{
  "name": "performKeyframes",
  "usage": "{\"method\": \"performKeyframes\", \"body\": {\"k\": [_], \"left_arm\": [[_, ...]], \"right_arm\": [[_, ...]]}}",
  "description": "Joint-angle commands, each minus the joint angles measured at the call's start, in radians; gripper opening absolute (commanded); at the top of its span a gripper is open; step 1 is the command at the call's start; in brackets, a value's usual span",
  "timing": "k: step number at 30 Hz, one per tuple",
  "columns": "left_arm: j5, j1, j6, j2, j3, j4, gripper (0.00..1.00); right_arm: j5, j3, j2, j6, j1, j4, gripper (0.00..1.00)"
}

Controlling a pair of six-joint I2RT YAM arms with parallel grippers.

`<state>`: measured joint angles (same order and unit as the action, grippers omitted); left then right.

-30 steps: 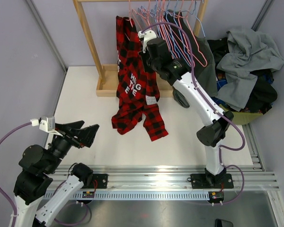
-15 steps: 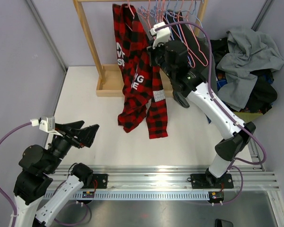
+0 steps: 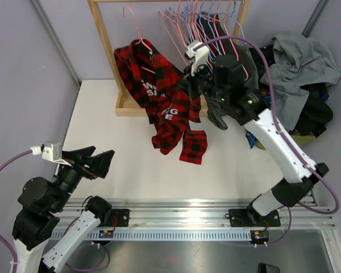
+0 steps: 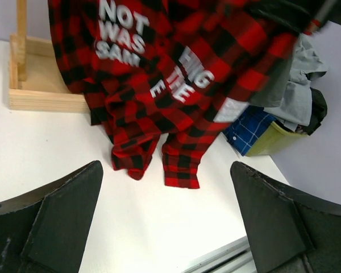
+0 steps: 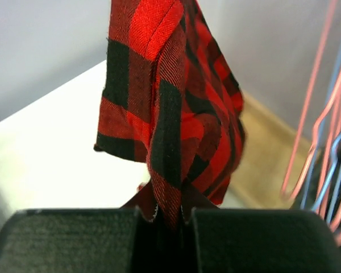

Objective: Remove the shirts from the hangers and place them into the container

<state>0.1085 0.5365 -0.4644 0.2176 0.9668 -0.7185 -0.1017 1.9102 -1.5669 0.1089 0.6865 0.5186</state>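
The red-and-black plaid shirt [image 3: 169,116] [image 4: 159,91] hangs over the table in front of the wooden rack. Its upper left part is still draped on a tilted pink hanger [image 3: 137,34]. My right gripper [image 3: 190,79] [image 5: 169,219] is shut on a fold of the plaid shirt [image 5: 165,114], near the collar end. Empty pink and blue hangers [image 3: 188,25] [image 5: 321,114] crowd the rail. The yellow-green container [image 3: 300,140] [image 4: 270,142] at the right is heaped with clothes, a grey shirt [image 3: 301,68] on top. My left gripper [image 3: 99,162] [image 4: 167,227] stands open near the table's front left, holding nothing.
The wooden rack base [image 3: 129,105] [image 4: 40,85] and its upright post [image 3: 108,45] stand at the back of the white table. A dark garment [image 3: 247,77] hangs behind my right arm. A blue checked cloth [image 4: 247,128] pokes out beside the container.
My right arm has swung right and toward the front, dragging the plaid shirt with it. The shirt's pink hanger has tilted out to the left. My left arm has barely shifted.
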Motion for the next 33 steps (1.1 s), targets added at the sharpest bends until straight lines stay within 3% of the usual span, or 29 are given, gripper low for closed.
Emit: {"method": "performKeyframes", "body": {"k": [1,6,8,10,14,19,33], "left_arm": [[0.049,0.003,0.070,0.005,0.047,0.017,0.99],[0.037,0.003,0.135,0.058,0.078,0.060,0.99],[-0.038,0.003,0.193,0.077,0.090,0.120,0.99],[-0.216,0.003,0.260,0.094,0.089,0.212,0.99],[-0.438,0.005,0.293,0.137,0.088,0.344,0.99],[-0.706,0.003,0.267,0.233,0.156,0.433,0.99],[-0.756,0.003,0.302,0.273,0.055,0.464,0.99]], "right_arm": [[-0.207,0.006,0.226,-0.018,0.004,0.215,0.00],[-0.380,-0.019,0.343,-0.008,0.005,0.478,0.00],[-0.487,-0.028,0.352,-0.015,0.004,0.535,0.00],[-0.565,-0.059,0.372,-0.017,0.004,0.575,0.00],[-0.838,-0.190,0.401,-0.034,0.005,0.560,0.00],[-0.857,-0.307,0.461,-0.078,0.005,0.475,0.00],[-0.971,-0.373,0.458,-0.098,0.005,0.405,0.00]]}}
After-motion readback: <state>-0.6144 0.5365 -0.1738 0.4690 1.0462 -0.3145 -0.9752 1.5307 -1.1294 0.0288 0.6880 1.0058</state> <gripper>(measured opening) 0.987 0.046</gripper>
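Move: The pink hanger, still in the red plaid shirt and already off the rail, lies about 35 cm ahead of the left hand, 10 cm to its right and 13 cm higher; the shirt's middle is some 24 cm ahead and 21 cm right of that hand, about level with it. The right hand holds the shirt near one shoulder, with the waiting left gripper about 24 cm back, 24 cm to its left and 8 cm lower. The empty hangers are roughly 12 cm ahead and 10 cm right of the right hand, the hanging grey shirt 12 cm ahead and 17 cm right, both near its height. The right hand keeps its pinch near the plaid shirt's shoulder and sweeps it and the hanger back from the rack by about 27 cm, drifting 5 cm right, rising slightly before sinking to some 6 cm lower, while it swings about 45 degrees counter-clockwise and tips over by some 35 to bring the hanger's hook end to the left gripper. After a brief start the left hand, fingers kept wide open, goes about 10 cm to its right and 8 cm up, easing back a little, and turns clockwise by nearly 40 degrees with its fingertips tilting up, so that it faces across towards the hanger's neck without closing on it. ##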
